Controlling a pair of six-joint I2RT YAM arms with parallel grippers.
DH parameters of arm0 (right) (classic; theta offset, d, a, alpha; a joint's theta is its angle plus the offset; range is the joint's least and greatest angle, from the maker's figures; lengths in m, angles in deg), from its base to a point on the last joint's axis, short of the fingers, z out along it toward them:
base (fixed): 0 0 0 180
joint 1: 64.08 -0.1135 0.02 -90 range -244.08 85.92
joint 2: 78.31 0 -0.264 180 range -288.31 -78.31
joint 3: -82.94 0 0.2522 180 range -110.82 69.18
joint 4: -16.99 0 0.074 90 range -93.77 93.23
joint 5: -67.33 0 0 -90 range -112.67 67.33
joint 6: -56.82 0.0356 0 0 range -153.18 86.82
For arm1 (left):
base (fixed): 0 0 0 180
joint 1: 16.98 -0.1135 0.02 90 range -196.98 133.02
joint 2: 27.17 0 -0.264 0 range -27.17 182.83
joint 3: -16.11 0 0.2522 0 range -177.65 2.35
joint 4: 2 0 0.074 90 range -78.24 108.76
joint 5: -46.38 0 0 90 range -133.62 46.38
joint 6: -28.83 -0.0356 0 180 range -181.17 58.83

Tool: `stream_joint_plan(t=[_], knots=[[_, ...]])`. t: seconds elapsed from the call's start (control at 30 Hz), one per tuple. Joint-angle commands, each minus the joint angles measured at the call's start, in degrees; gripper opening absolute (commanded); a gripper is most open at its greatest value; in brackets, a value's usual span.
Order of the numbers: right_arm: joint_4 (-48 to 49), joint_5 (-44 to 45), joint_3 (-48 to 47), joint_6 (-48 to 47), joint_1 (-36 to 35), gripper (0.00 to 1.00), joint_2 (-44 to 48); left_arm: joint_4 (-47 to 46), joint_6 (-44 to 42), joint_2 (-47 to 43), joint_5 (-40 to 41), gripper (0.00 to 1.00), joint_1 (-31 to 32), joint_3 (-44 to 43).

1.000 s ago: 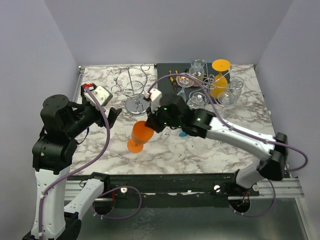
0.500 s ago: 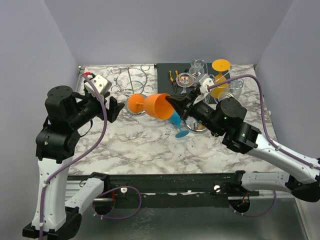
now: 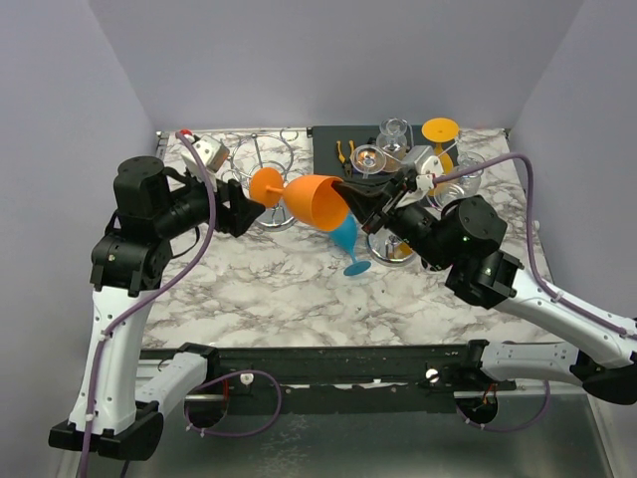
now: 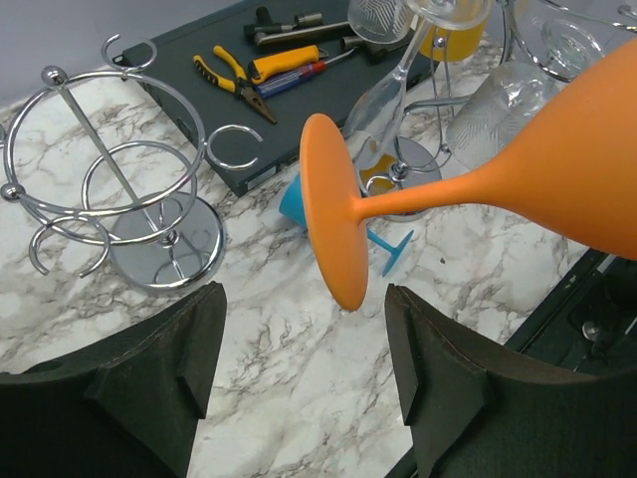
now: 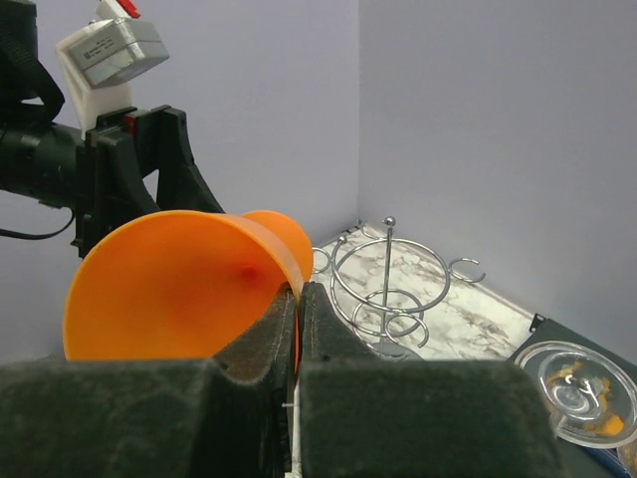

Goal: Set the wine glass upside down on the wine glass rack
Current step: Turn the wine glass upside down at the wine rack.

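An orange wine glass (image 3: 317, 202) hangs on its side in the air above the table, its foot (image 4: 333, 224) pointing left. My right gripper (image 3: 360, 196) is shut on the rim of its bowl (image 5: 169, 289), one finger inside and one outside. My left gripper (image 3: 244, 211) stands open just short of the foot, whose lower edge sits between the fingertips (image 4: 214, 309) without touching them. The empty chrome wine glass rack (image 3: 267, 169) stands on the marble behind the glass and also shows in the left wrist view (image 4: 119, 189).
A blue glass (image 3: 347, 244) lies on its side on the table under the orange one. A dark tool tray (image 3: 336, 149) with pliers sits at the back. To the right a second rack (image 3: 428, 164) holds clear glasses and a yellow one.
The right arm has lifted the orange glass from the table's front, turned it on its side and carried it back. The left gripper has come right to its foot and narrowed a little.
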Motion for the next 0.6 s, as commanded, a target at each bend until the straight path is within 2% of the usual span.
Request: stream_joint_plan(t=[0.0,0.07,0.13,0.27,0.37,0.4,0.43,0.47,0.57], knots=[[3.9,-2.9,1.5,-0.7,0.1,0.01,0.6,-5.7,3.4,-1.3,-2.5,0.68,0.2,1.6],[4.6,-3.7,2.0,-0.4,0.1,0.01,0.5,-6.8,2.8,-1.5,-2.9,0.63,0.2,2.1],[5.4,-4.3,2.5,-0.2,0.1,0.01,0.4,-7.4,1.9,-1.7,-3.2,0.52,0.2,2.5],[6.7,-5.3,3.5,-0.1,0.1,0.01,0.1,-7.8,-0.6,-1.5,-2.8,0.19,0.2,3.3],[6.9,-6.2,3.9,-0.3,0.1,0.04,0.2,-7.9,-2.0,-1.6,-2.3,0.04,0.2,3.4],[6.5,-6.3,3.8,-0.3,0.0,0.09,0.1,-7.9,-2.7,-1.6,-2.1,0.01,0.2,3.2],[5.7,-6.1,3.7,-0.4,0.0,0.21,0.0,-7.9,-3.5,-1.5,-1.6,0.00,0.2,2.9],[5.0,-5.8,3.7,-0.4,0.1,0.40,0.1,-7.9,-5.0,-1.5,-1.1,0.00,0.2,2.5],[1.2,-4.1,4.3,-0.4,0.1,0.72,1.3,-7.5,-12.9,-1.5,1.2,0.00,0.2,0.9]])
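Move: The orange wine glass lies sideways in the air, its rim in the shut right fingers. Its foot is some 3 cm right of the open left fingers, 1 cm ahead and 2 cm higher; from the right hand the foot is about 14 cm left, 3 cm ahead and slightly lower. From the left hand, the empty rack stands roughly 15 cm ahead and 2 cm right, the tipped blue glass 8 cm ahead and 18 cm right, both well below. The left fingers shut on the edge of the orange glass's foot and pinch it, the hand rising about 2 cm with a little forward drift. The right hand, still pinching the rim at first, eases some 2.5 cm down and 1 cm left, then opens its fingers past halfway and lets go of the rim. ##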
